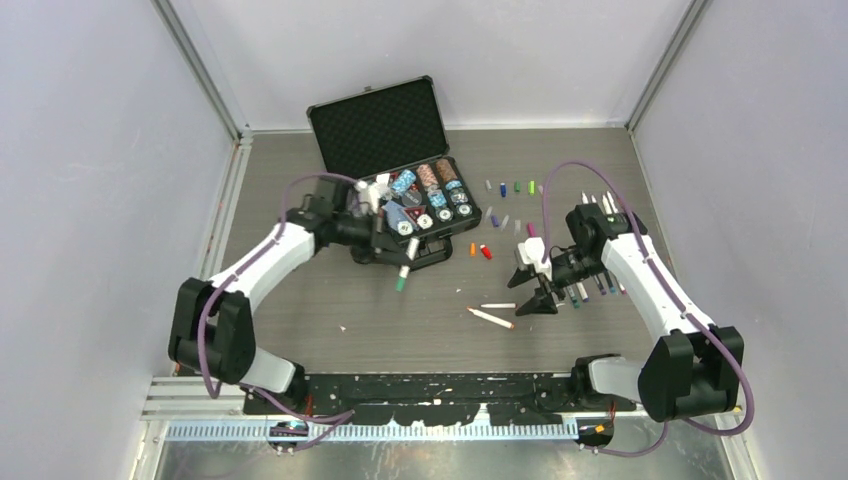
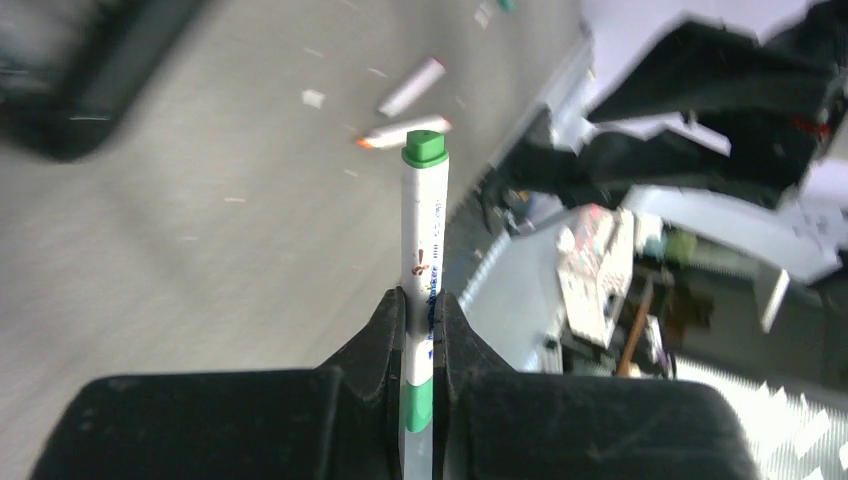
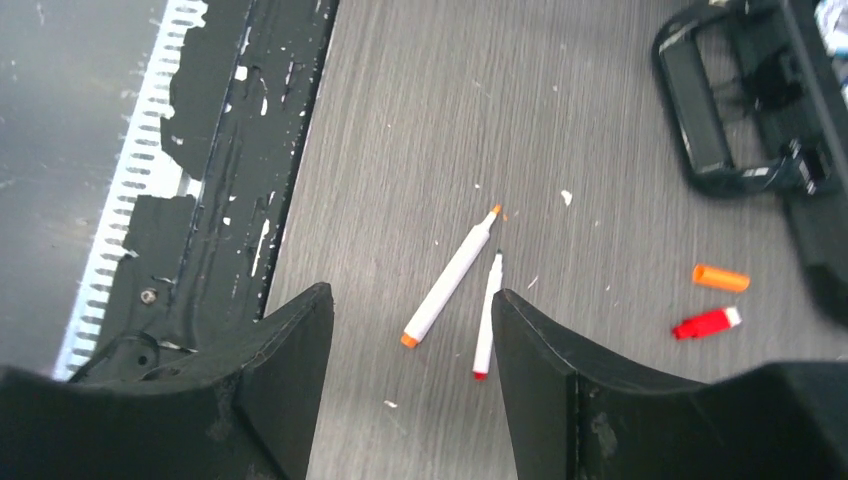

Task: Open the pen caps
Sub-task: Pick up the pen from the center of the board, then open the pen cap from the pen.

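My left gripper (image 1: 398,250) (image 2: 424,300) is shut on a white pen (image 2: 424,230) whose green cap (image 2: 424,148) (image 1: 402,281) points away from the jaws, just in front of the black case (image 1: 400,150). My right gripper (image 1: 532,290) (image 3: 410,292) hangs open above two uncapped pens lying on the table, one orange-ended (image 3: 448,280) (image 1: 492,318) and one red-ended (image 3: 487,318). Loose pen caps lie nearby: an orange one (image 3: 720,277) (image 1: 472,248), a red one (image 3: 706,322) (image 1: 486,252), and a row of several (image 1: 517,186) further back.
The open case holds stacks of poker chips (image 1: 430,195); its handle (image 3: 710,110) faces the table middle. More pens lie in a row by the right arm (image 1: 598,285) and behind it (image 1: 606,203). The black base rail (image 1: 430,385) runs along the near edge.
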Controlling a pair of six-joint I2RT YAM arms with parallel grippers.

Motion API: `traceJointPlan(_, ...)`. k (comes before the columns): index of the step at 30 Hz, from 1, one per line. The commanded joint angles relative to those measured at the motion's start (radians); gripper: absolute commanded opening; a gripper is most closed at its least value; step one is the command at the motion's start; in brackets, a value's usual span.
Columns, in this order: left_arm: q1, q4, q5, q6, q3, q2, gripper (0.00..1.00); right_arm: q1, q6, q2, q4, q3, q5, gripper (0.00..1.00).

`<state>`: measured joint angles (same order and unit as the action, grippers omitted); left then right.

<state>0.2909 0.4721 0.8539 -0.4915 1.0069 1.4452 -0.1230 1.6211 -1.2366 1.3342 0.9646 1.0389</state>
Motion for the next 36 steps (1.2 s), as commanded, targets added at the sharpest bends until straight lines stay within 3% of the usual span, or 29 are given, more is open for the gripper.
traceJointPlan(1, 0.169, -0.113, 0.119, -0.118, 0.009, 0.017, 0.0, 0.001, 0.327, 0.02, 0.115, 0.012, 0.092, 0.65)
traceJointPlan(7, 0.307, -0.149, 0.16, -0.179, 0.078, 0.168, 0.0, -0.025, 0.368, 0.031, 0.075, 0.034, 0.035, 0.66)
traceJointPlan(15, 0.442, -0.148, 0.152, -0.194, 0.195, 0.297, 0.0, -0.148, 0.199, 0.045, -0.108, 0.053, -0.074, 0.67)
traceJointPlan(21, 0.503, -0.155, 0.142, -0.21, 0.227, 0.35, 0.0, -0.253, 0.128, 0.044, -0.195, 0.015, -0.177, 0.67)
traceJointPlan(30, 0.549, -0.183, 0.17, -0.24, 0.272, 0.4, 0.0, -0.326, 0.094, 0.021, -0.234, -0.013, -0.207, 0.65)
traceJointPlan(36, 0.559, -0.218, 0.181, -0.264, 0.277, 0.411, 0.0, -0.375, 0.086, -0.001, -0.267, -0.049, -0.262, 0.55)
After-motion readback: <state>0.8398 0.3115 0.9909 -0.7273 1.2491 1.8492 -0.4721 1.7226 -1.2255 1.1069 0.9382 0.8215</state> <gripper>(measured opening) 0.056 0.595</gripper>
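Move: The left gripper holds the green pen in the air; the open right gripper waits about 25 cm to its right and 8 cm back, roughly level. Some 15 cm below the left gripper lie two uncapped pens: the orange-ended one 22 cm right and 7 cm back, the red-ended one 24 cm right and 4 cm back. The case handle is 9 cm ahead, 5 cm right and 13 cm down. From the right gripper, the green pen is about 25 cm left and 8 cm ahead. Bring the left gripper, still shut on the green pen, about 17 cm right and 11 cm back towards the right gripper, fast at first, then easing, turning some 30 degrees clockwise and sinking slightly. Meanwhile ease the right gripper 4 cm left, turning counter-clockwise and, late on, lowering a little, its fingers staying open around the pen's plug end. ##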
